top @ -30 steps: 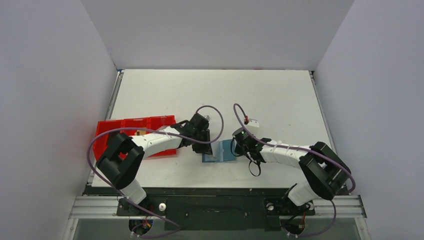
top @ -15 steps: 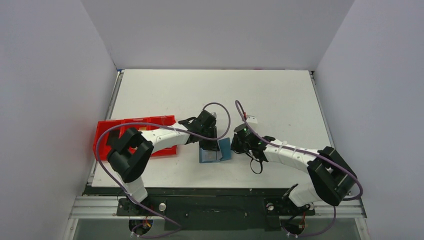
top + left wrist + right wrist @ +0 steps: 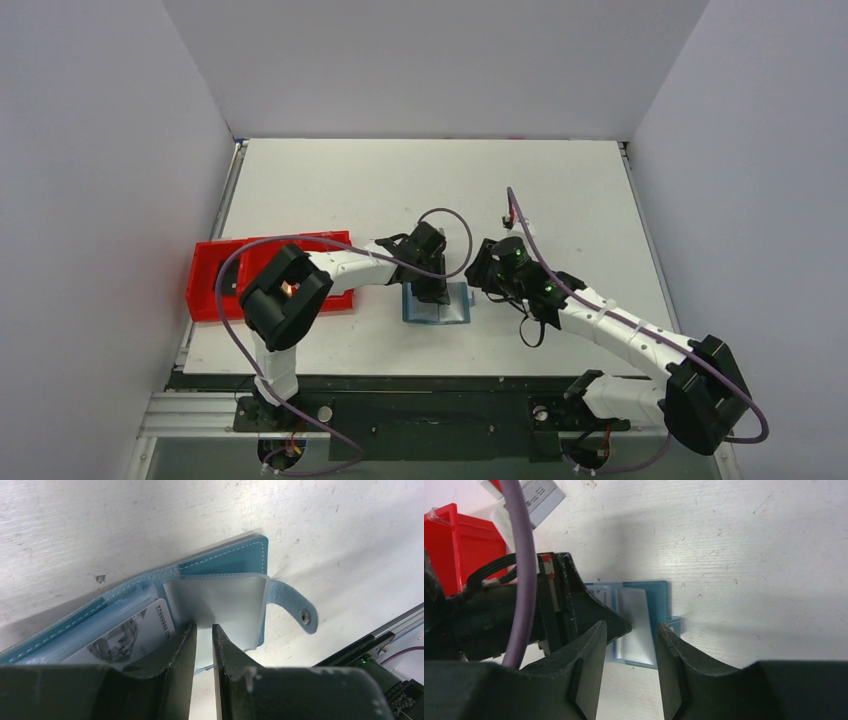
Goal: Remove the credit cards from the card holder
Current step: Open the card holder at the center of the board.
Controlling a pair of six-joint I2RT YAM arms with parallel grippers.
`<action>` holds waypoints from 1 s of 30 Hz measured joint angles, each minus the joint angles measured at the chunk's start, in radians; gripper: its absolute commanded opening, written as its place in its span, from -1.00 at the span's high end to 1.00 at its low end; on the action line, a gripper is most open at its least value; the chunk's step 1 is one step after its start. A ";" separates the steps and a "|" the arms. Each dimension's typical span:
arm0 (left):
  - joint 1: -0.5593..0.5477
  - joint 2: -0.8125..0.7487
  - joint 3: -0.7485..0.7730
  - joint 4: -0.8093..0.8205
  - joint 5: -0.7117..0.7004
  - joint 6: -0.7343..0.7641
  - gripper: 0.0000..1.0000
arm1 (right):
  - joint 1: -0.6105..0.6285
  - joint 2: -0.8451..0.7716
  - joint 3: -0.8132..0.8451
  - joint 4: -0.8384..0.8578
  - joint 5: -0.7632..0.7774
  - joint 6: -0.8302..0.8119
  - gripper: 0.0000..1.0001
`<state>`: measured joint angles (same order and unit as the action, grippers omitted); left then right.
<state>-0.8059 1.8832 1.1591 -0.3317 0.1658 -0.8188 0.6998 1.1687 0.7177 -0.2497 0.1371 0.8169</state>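
The blue card holder [image 3: 438,308] lies open on the white table, its snap tab [image 3: 300,611] sticking out to one side. A clear sleeve [image 3: 220,605] folds across it, and a pale printed credit card [image 3: 131,636] shows inside a pocket. My left gripper [image 3: 432,289] stands over the holder, its jaws nearly together with nothing between them. My right gripper [image 3: 631,626] hovers open just right of the holder [image 3: 651,605] with nothing between its fingers; it shows in the top view too [image 3: 482,272]. The other credit card is hidden.
A red compartment tray [image 3: 212,272] sits at the table's left edge, partly under the left arm; its corner shows in the right wrist view [image 3: 454,550]. Purple cables loop above both wrists. The table's near edge runs just below the holder.
The right gripper has opened and drawn back up. The left gripper has moved right over the holder, which now lies squarer to the table edge.
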 measured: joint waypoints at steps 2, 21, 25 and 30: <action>-0.002 0.010 0.007 0.006 0.004 -0.008 0.67 | 0.000 0.002 0.000 0.004 -0.028 0.008 0.46; 0.006 0.007 0.003 0.008 0.003 -0.013 0.67 | -0.064 0.274 -0.062 0.283 -0.265 0.127 0.93; 0.024 -0.012 -0.013 0.006 0.003 -0.010 0.67 | -0.071 0.303 -0.065 0.317 -0.291 0.130 0.96; 0.050 -0.061 -0.029 0.005 0.002 -0.005 0.66 | -0.071 0.354 -0.072 0.338 -0.313 0.131 0.97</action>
<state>-0.7559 1.8225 1.1297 -0.3271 0.1680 -0.8242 0.6289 1.5227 0.6456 0.0887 -0.1757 0.9482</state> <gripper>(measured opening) 0.167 0.018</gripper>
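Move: The card holder's right page lies about 6 cm to the right hand's left, 2 cm back and 11 cm below; its clasp strap is about 2 cm left, 1 cm back, at the same depth. From the left hand, already down at the open holder's spine, the right page's middle is about 3 cm right, 1 cm back and 1 cm below. The red tray's middle is some 39 cm to the left hand's left and 5 cm ahead. Closing, the right hand swings left and sinks 8 cm towards the right page; left holds, then rises 1.5 cm. ##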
